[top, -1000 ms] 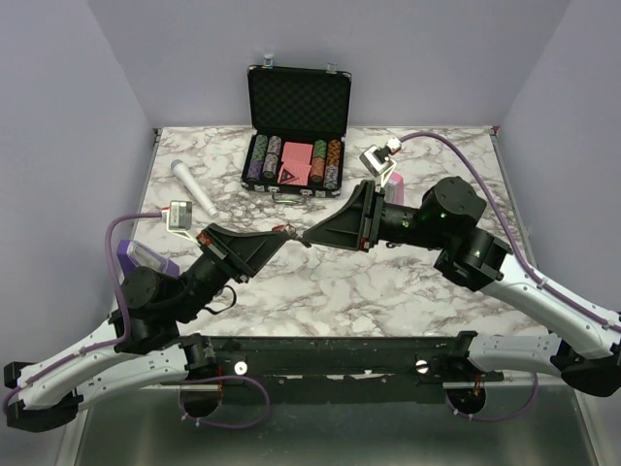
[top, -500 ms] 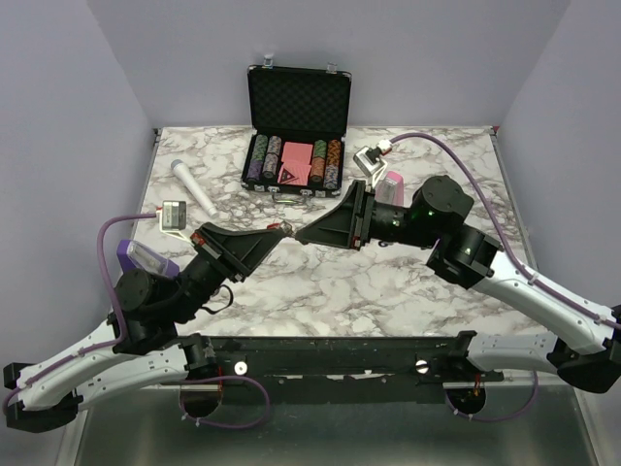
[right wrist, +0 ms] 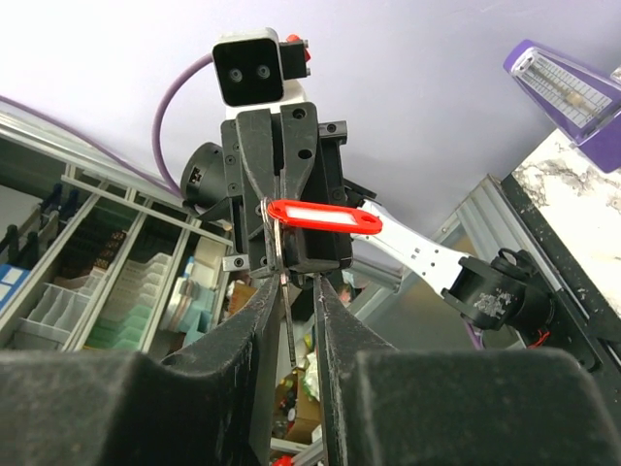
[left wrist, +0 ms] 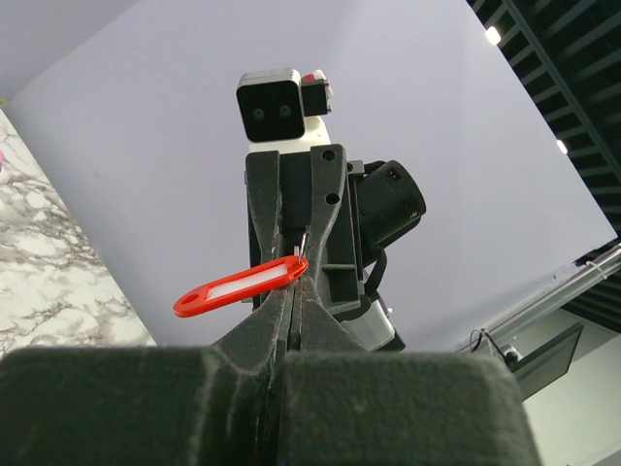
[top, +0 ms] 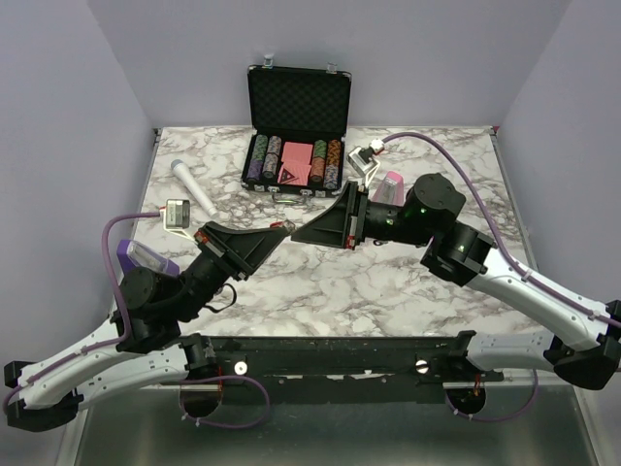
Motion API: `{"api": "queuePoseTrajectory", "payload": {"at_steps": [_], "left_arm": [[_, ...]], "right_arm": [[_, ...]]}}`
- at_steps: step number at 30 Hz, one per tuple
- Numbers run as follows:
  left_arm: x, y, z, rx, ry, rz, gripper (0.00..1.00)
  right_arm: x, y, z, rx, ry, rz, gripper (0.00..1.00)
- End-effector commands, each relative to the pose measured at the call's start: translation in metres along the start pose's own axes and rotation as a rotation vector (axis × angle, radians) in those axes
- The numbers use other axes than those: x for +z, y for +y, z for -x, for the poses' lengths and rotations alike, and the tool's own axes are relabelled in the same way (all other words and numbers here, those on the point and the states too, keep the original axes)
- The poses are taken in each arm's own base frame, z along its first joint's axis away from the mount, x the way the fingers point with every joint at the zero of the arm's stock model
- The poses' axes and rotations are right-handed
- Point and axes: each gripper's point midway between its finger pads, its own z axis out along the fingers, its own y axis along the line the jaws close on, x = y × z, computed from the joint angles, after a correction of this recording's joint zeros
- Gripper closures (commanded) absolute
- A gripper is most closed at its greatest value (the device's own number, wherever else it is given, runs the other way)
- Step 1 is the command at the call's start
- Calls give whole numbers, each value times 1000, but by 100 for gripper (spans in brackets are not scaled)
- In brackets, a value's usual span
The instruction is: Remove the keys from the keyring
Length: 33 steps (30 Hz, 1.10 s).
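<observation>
My left gripper (top: 281, 232) is shut on the keyring, a red oval tag (left wrist: 238, 288) with a thin wire ring, and holds it in the air above the table's middle. The tag also shows in the right wrist view (right wrist: 323, 216) and as a red speck from above (top: 287, 225). A thin silver key (right wrist: 290, 320) hangs edge-on from the ring. My right gripper (right wrist: 299, 282) faces the left one tip to tip (top: 297, 236). Its jaws stand a narrow gap apart with the key between them, close to the left finger.
A black case (top: 298, 97) with poker chips and pink cards (top: 294, 173) stands open at the back. A pink metronome (top: 390, 184) is behind the right arm. A purple metronome (top: 146, 257) and a white microphone (top: 194, 187) lie on the left.
My right arm has slid left, bringing its fingertips up to the left gripper's tip and around the hanging key. The left gripper still holds the red tag in about the same place.
</observation>
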Motion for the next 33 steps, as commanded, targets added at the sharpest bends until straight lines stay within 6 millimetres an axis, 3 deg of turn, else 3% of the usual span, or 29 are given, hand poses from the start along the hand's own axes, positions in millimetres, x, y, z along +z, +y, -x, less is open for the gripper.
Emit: {"api": "queuePoseTrajectory", "payload": {"at_steps": [1, 4, 8, 10, 12, 14, 15, 18, 22, 26, 29, 33], "left_arm": [[3, 3, 2, -13, -25, 3, 100], [4, 5, 0, -6, -19, 11, 100], [3, 9, -4, -1, -5, 18, 100], [2, 10, -7, 13, 16, 26, 100], [-1, 11, -8, 34, 38, 41, 85], [-6, 12, -10, 61, 70, 60, 57], [-11, 16, -10, 79, 86, 83, 49], [-26, 20, -11, 148, 148, 129, 36], [-55, 35, -17, 280, 296, 229, 34], [-82, 40, -6, 367, 335, 263, 35], [-93, 34, 1, 449, 372, 260, 35], [-94, 49, -4, 529, 468, 359, 35]], "right_arm": [[1, 17, 2, -29, 11, 57, 74], [1, 17, 3, -31, 7, 57, 80], [-1, 15, 1, -35, 8, 46, 97], [-3, 12, 1, -38, 4, 33, 99], [-5, 13, 2, -49, -4, 29, 99], [-9, 7, -1, -48, 9, -13, 99], [-10, 5, -2, -50, 15, -29, 99], [-16, 1, -4, -60, 32, -79, 99], [-22, -5, -11, -53, 73, -142, 99], [-27, -17, -18, -17, 121, -222, 99], [-33, -41, -26, 39, 165, -369, 99], [-44, -90, -45, 125, 230, -605, 99]]}}
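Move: The keyring is held up in the air in the left hand's shut fingertips, its ring about 1 cm ahead and 1 cm to the right of that hand's point. From the right hand's half-closed fingers, the keyring lies about 2 cm to the left, 1 cm ahead and level. The red tag hangs from the ring, its middle some 2 cm left, 1 cm ahead and 3 cm below the right hand. Right fingers pinch the keyring; left fingers release it and retreat leftward about 6 cm while both hands sink. ##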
